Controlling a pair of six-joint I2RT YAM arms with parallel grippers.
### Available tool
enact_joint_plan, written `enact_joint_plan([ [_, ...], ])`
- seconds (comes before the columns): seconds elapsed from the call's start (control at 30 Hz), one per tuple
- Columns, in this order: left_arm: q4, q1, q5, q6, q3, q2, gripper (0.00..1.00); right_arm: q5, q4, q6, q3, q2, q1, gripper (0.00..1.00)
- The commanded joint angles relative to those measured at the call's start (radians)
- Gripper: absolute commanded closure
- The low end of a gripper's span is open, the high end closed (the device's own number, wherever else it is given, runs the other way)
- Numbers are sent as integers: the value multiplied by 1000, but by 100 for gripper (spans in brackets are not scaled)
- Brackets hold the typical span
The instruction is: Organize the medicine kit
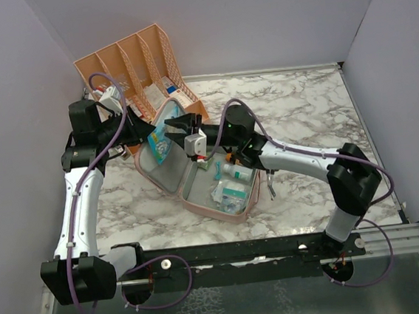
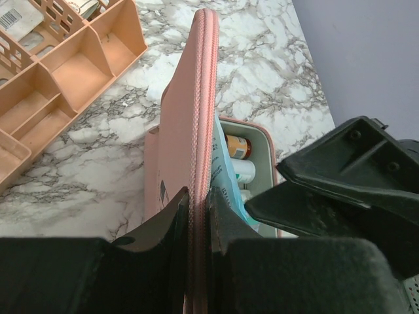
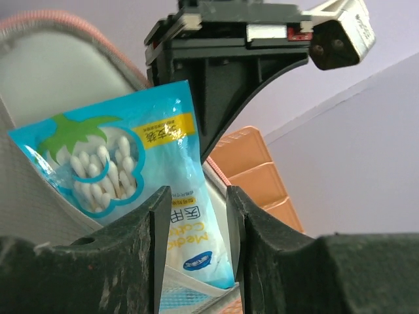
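The pink medicine kit lies open mid-table, its lid standing nearly upright. My left gripper is shut on the lid's zip edge, seen from above at the lid's left side. A blue pack of cotton swabs leans against the grey lining, its lower end tucked into a mesh pocket. My right gripper is open around the pack's lower part, with gaps at both fingers; from above the right gripper sits in front of the lid.
The kit's base holds an orange-capped bottle, a white bottle and small packets. A peach slotted organizer stands behind the kit at the back left, with packets in its slots. Purple walls enclose the marble table.
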Motion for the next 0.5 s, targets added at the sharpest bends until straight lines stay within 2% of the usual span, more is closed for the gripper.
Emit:
enact_joint_plan([
  [0.0,-12,-4,8,-11,30,0,100,-13,-79,315,33,-107,7,60],
  [0.17,-13,-5,8,-5,32,-3,100,95,-234,763,90,-165,7,60],
  [0.3,-12,-5,8,-3,29,-4,100,283,-492,1132,194,-149,7,60],
  [0.37,-13,-5,5,1,25,-8,100,306,-590,1257,224,-134,7,62],
  [0.47,-13,-5,0,9,18,-12,100,281,-591,1370,190,-131,11,68],
])
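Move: The cotton-swab packet, tucked in the raised lid's pocket, has its middle about 4 cm left of the open right hand, 1 cm back and 3 cm lower. From that hand, some 20 cm below, the green pack lies about 9 cm right and 9 cm back, the white bottle 19 cm right and 13 cm back. The left hand, pinching the lid rim, has the packet about 3 cm ahead, 3 cm right and 5 cm below. The packet is already free of the right fingers, and the right hand draws off it, rising about 6 cm while easing a couple of centimetres back and to the right. Still pointing left with its fingers parted, it rolls some 60 degrees about its own length, forward side going down. The left hand stays in place and keeps its pinch on the lid rim. ##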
